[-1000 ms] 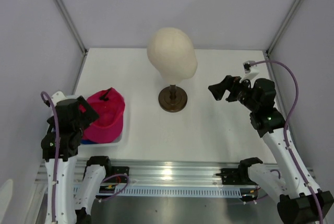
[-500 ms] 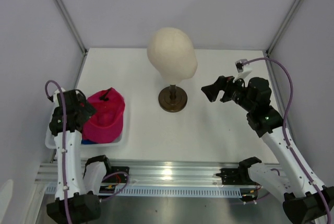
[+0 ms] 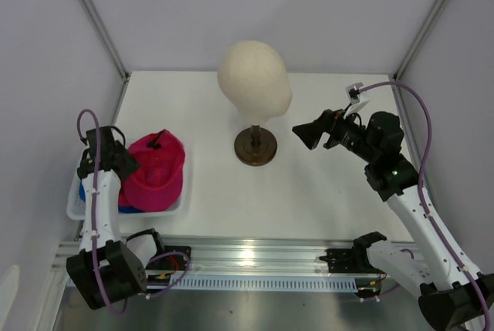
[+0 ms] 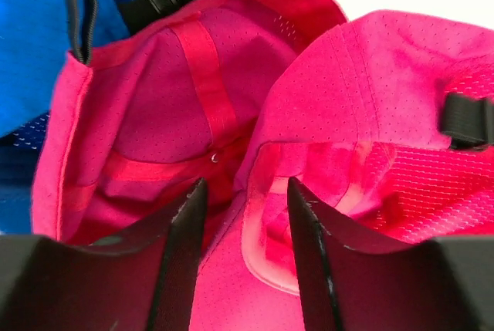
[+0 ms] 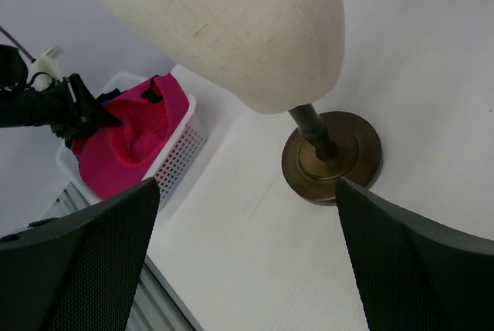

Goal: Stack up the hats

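Observation:
Two magenta-pink hats fill the left wrist view, lying open side up on a royal blue hat. From above the pink hats heap in the white mesh basket at the left, with a sliver of blue hat beneath. My left gripper is down in the basket, its jaws half narrowed either side of a pale inner rim fold of a pink hat. My right gripper hovers wide open, holding nothing, right of the mannequin stand.
A cream mannequin head on a brown stand rises at the table's middle back. The right wrist view shows its round base, the basket and the pink hats. Grey walls close in left, right and behind.
My left arm has swung back and lowered its gripper into the basket, and its jaws have narrowed around the pink fabric. My right gripper has drifted slightly left toward the stand.

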You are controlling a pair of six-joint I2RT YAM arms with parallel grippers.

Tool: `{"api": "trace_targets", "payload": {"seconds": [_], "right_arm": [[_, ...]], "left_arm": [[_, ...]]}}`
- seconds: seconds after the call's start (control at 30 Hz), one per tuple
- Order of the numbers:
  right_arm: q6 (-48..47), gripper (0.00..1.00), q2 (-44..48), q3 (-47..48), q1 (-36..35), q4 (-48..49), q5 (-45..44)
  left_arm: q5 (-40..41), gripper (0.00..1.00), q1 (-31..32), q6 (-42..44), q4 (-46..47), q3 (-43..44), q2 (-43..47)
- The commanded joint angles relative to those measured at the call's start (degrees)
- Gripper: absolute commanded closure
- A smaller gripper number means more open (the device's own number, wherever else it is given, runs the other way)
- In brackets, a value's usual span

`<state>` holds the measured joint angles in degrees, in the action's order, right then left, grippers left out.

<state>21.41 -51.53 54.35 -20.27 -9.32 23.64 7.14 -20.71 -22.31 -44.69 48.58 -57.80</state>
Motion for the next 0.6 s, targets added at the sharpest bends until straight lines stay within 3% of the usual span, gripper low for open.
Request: {"api": "trace_targets", "payload": {"seconds": [0.0,0.03,0.1,0.13,0.33,0.57], "right_arm": [[0.1,0.0,0.4,2.0,-0.8,1.7,2.4],[-0.1,0.01,0.5,1.8,-0.9,1.7,2.4],[-0.2,0.01,0.6,1.6,-1.0,1.6,2.4],[-0.3,0.01,0.7,1.8,-1.3,1.4,2.9],[-2.2,0.01,1.4,2.0,-4.1,3.2,6.8],[-13.2,0.0,0.0,3.6,-16.7,0.1,3.9]], "left_arm": [[-3.7,0.61,-0.6,1.6,3.2,-0.3,-0.4],[-4.1,0.68,-0.6,1.8,3.1,-0.1,0.0],[-4.8,0.95,-0.6,2.1,2.9,0.3,0.7],[-4.8,0.99,-0.6,2.1,2.5,0.9,1.7],[-6.6,0.99,-0.6,-4.0,-1.7,5.6,12.1],[-4.8,0.99,-0.3,-26.1,-9.4,11.1,22.9]]}}
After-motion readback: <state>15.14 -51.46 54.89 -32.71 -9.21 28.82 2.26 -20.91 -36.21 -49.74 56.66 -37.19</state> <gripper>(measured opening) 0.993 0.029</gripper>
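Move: Some 8 cm to the left hand's right, 2 cm ahead and 2 cm below lies the middle of the top pink hat; its left edge is between the half-open fingers. The second pink hat is about 2 cm ahead, 2 cm left and 5 cm below, the blue hat some 9 cm left, level ahead and 6 cm below. From the right hand the top pink hat lies about 43 cm left, 2 cm back and 22 cm below; the mannequin head about 12 cm ahead, 12 cm left and 6 cm higher. Pinching the top pink hat's left edge, the left fingers shut after a slight dip, then that hand lifts about 12 cm, easing a little right and back while its fingers swing some 30 degrees outward from pointing down. The right hand, still wide open, glides about 8 cm left and back towards the hat, on the base side of the mannequin head, turning counter-clockwise. ##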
